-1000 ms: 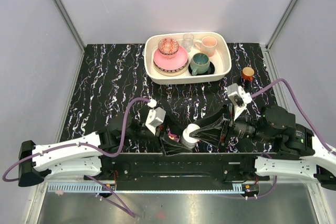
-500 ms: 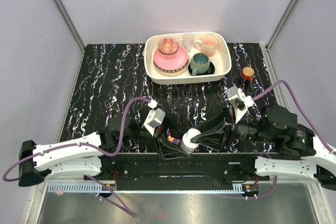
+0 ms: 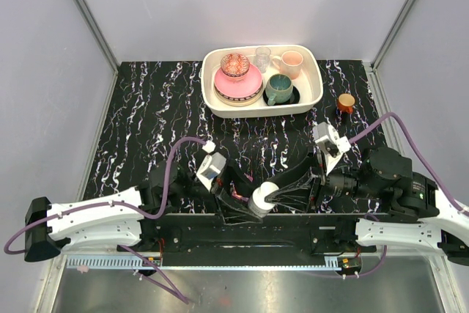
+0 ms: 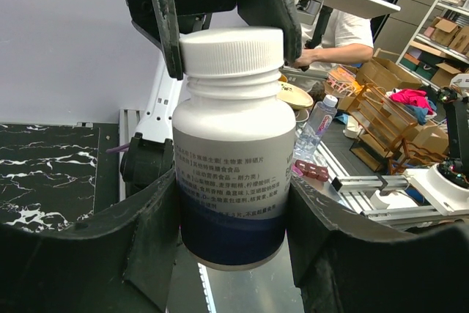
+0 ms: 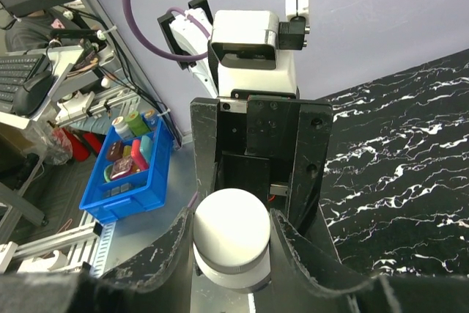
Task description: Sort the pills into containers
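Note:
A white pill bottle (image 4: 231, 144) with a blue band and a white cap (image 5: 231, 236) hangs near the table's front edge, seen as a pale cylinder (image 3: 262, 197) in the top view. My left gripper (image 4: 231, 214) is shut on the bottle's body. My right gripper (image 5: 233, 243) is shut on the cap, one dark finger (image 4: 272, 5) on each side of it. The two grippers meet at the bottle, left (image 3: 245, 201) and right (image 3: 277, 194). The pills and the containers are hidden.
A cream tray (image 3: 315, 97) of crockery stands at the back of the black marbled table (image 3: 146, 115). A small brown jar with an orange lid (image 3: 346, 102) sits to its right. Off the table, a blue bin (image 5: 128, 170) shows in the right wrist view.
Both grippers and the bottle have shifted a little toward the near edge. The magenta patch seen beside the bottle a second ago still shows in part.

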Robot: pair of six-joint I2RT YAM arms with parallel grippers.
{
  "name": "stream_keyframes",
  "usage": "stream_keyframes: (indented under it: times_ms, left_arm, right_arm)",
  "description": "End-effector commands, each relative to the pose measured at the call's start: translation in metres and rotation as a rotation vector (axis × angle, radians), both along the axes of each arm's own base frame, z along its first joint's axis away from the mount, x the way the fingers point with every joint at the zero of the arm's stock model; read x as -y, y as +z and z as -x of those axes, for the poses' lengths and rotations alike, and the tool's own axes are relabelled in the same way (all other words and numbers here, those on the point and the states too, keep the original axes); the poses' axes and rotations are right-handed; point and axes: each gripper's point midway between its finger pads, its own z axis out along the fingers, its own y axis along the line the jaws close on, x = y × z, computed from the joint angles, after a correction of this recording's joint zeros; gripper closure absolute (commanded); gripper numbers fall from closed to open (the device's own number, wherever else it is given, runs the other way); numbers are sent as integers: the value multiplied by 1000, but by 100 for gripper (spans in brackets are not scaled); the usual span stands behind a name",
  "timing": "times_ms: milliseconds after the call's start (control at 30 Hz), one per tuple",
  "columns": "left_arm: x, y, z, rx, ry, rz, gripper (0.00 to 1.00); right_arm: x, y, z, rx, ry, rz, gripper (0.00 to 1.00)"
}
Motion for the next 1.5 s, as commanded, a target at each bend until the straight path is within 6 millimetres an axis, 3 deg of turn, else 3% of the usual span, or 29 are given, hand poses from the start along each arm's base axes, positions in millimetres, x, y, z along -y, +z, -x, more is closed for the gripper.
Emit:
stream_keyframes:
  times_ms: [0, 200, 567, 1133, 1467]
  left_arm:
    - [-25, 78, -14, 18, 115, 301, 100]
    - [-26, 81, -21, 6, 157, 324, 100]
    - [-24, 73, -51, -41, 322, 268, 100]
    - [-39, 79, -81, 40, 534, 239, 100]
    - [-49, 81, -114, 127, 739, 218, 100]
  right_arm:
    - [-2, -49, 19, -24, 115, 188, 100]
    - [-6, -51, 10, -16, 71, 195, 100]
    - [-13, -53, -7, -31, -22, 214, 100]
    - [-23, -76, -20, -76, -87, 321, 100]
    - [-20, -85, -61, -133, -346, 379, 99]
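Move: The left gripper already holds the white pill bottle by its body and the right one has its cap pinched. The cap sits about 6 cm above the left hand and 1 cm to its right; the bottle body is about 6 cm under the right hand. On the table, some 32 cm below the left hand, the pink pill box lies about 12 cm ahead and 3 cm left. The white tray is about 50 cm ahead and 5 cm right. Keep both grips and bring the two grippers forward together about 7 cm, over the table and towards the pink pill box, sinking some 3 cm in the later half. As they go, swing the left fingers about 25 degrees counter-clockwise and the right fingers about 20 degrees clockwise, twisting the cap clockwise against the bottle. ##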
